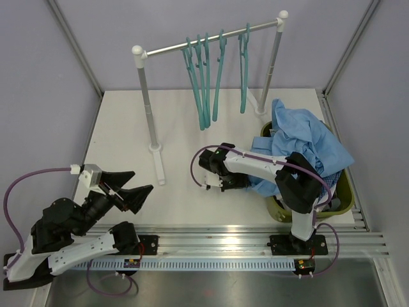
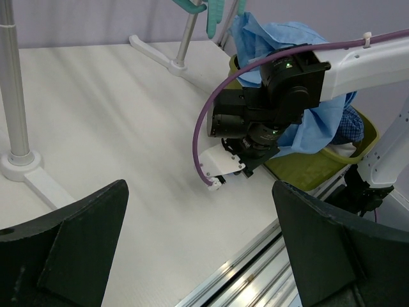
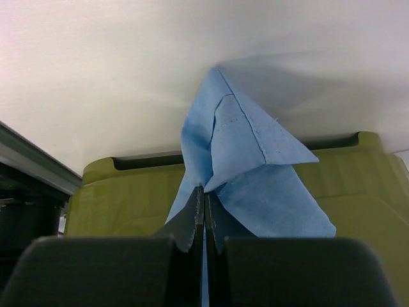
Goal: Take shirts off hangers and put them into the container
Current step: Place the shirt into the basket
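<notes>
The light blue shirt [image 1: 307, 137] lies heaped on the olive-green container [image 1: 347, 199] at the right, and a corner of it hangs over the container's left wall. My right gripper [image 3: 205, 198] is shut on that corner of the light blue shirt [image 3: 255, 153], just outside the container [image 3: 128, 192]. In the top view my right gripper [image 1: 251, 181] sits low at the container's left side. Several bare teal hangers [image 1: 204, 83] hang from the rail. My left gripper [image 1: 135, 185] hovers open and empty at the near left; its view shows my right gripper by the container.
The silver rail [image 1: 211, 39] stands on two posts at the back, one foot [image 1: 156, 160] reaching towards the table's middle. A dark blue check fabric [image 2: 354, 125] shows inside the container [image 2: 307, 169] under the blue shirt [image 2: 281, 38]. An aluminium rail [image 1: 255, 240] runs along the near edge.
</notes>
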Available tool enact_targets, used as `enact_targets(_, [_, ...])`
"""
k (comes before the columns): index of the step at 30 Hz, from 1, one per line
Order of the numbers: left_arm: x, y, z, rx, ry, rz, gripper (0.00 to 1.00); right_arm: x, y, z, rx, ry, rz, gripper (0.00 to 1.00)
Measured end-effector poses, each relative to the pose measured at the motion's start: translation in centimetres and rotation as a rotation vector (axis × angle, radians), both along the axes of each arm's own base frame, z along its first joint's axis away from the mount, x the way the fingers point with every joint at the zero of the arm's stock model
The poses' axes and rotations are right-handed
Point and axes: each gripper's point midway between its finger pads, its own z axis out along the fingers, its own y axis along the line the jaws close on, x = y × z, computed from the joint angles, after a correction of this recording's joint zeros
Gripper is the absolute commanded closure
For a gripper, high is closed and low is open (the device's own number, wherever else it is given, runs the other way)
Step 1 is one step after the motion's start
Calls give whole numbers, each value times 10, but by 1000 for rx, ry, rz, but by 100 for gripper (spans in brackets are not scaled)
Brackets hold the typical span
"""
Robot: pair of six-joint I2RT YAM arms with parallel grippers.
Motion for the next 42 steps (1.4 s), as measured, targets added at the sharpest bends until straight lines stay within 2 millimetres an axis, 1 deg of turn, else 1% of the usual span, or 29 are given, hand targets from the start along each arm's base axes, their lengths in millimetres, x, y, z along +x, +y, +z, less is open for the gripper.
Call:
enact_targets(4, [2, -6, -3, 18, 7, -3, 1, -10, 4, 5, 46, 46, -12, 100])
enact_targets(5, [2, -7, -4, 20, 8, -4, 1, -12, 7, 9, 69, 55, -14, 100])
enact_targets(7, [3, -9, -4, 23, 8, -5, 1, -17, 18, 28, 157, 71, -19, 100])
enact_targets(9, [3, -9, -3, 24, 6, -5, 1, -18, 37, 59, 300, 62, -20, 100])
enact_targets(11, [4, -11, -2, 24, 3, -6, 1, -11, 58, 103, 490, 19, -18, 100])
enact_targets(12, [4, -12, -1, 24, 2, -8, 1, -6, 63, 127, 584, -8, -20, 100])
enact_targets(13, [4, -13, 0, 24, 1, -8, 1, 0, 64, 151, 670, -42, -23, 100])
enact_targets(14, [5, -14, 0, 26, -1, -8, 1, -1, 66, 171, 739, -63, -14, 100])
enact_targets(15, [5, -16, 0, 30, -1, -9, 1, 8, 56, 197, 822, -104, -40, 100])
enact_targets(17, [7, -19, 0, 40, 0, -11, 1, 16, 40, 243, 952, -190, -63, 100])
enact_targets(18, [7, -21, 0, 43, 0, -12, 1, 21, 28, 264, 1009, -241, -80, 100])
enact_targets(20, [8, -25, -1, 57, 2, -17, 1, 27, -2, 301, 1092, -361, -126, 100])
enact_targets(21, [8, -26, -2, 62, 3, -19, 1, 29, -17, 313, 1111, -418, -152, 100])
enact_targets(22, [9, -28, -2, 67, 3, -21, 1, 28, -37, 325, 1119, -490, -189, 100])
enact_targets(23, [9, -29, -3, 72, 4, -24, 1, 23, -54, 333, 1118, -554, -219, 100])
enact_targets(24, [9, -30, -2, 75, 2, -26, 1, 15, -69, 337, 1109, -604, -246, 100])
enact_targets(25, [9, -31, -2, 78, 1, -27, 1, 7, -81, 336, 1098, -646, -268, 100])
enact_targets(26, [10, -32, -2, 81, 0, -29, 1, 2, -93, 330, 1075, -686, -297, 100])
enact_targets(27, [10, -33, -1, 85, -3, -31, 1, -7, -106, 319, 1047, -714, -335, 100])
enact_targets(28, [10, -34, 0, 88, -5, -33, 1, -15, -119, 303, 1006, -726, -381, 100])
enact_targets(29, [10, -35, 1, 90, -10, -34, 1, -18, -130, 287, 968, -742, -425, 100])
enact_targets(30, [10, -36, 2, 92, -13, -37, 1, -21, -140, 266, 922, -728, -475, 100])
enact_targets(31, [10, -36, 4, 92, -16, -38, 1, -22, -146, 248, 885, -706, -513, 100])
enact_targets(33, [10, -38, 7, 93, -25, -44, 1, -17, -160, 199, 802, -632, -616, 100])
enact_targets(35, [10, -40, 11, 95, -35, -51, 1, -16, -170, 150, 730, -529, -708, 100])
enact_targets(38, [11, -43, 14, 105, -46, -61, 1, -19, -178, 86, 660, -385, -809, 100])
enact_targets(40, [11, -46, 14, 111, -51, -67, 1, -21, -181, 57, 634, -324, -843, 100])
enact_targets(41, [11, -49, 14, 117, -52, -72, 1, -22, -181, 49, 630, -308, -851, 100])
enact_targets(42, [12, -51, 14, 122, -52, -76, 1, -21, -181, 45, 633, -301, -855, 100])
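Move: The basket's middle is about 19 cm to the right of the right hand, 4 cm farther out and slightly above. The heaped bulk of the blue shirt in the basket lies some 13 cm ahead, 19 cm to the right and 12 cm higher than this hand, and the rack's right foot is about 22 cm ahead and 5 cm to the right. From the high left hand, the basket is roughly 44 cm to the right, 14 cm ahead and 20 cm lower. The blue shirt's loose edge, already pinched outside the basket's left side, is hauled up about 34 cm by the right hand, swinging a little left first, then carried right over the basket and lowered onto the heap with fingers kept shut. The wrist rolls left side up and turns clockwise about 50 degrees. The open, empty left hand drifts about 5 cm right. ##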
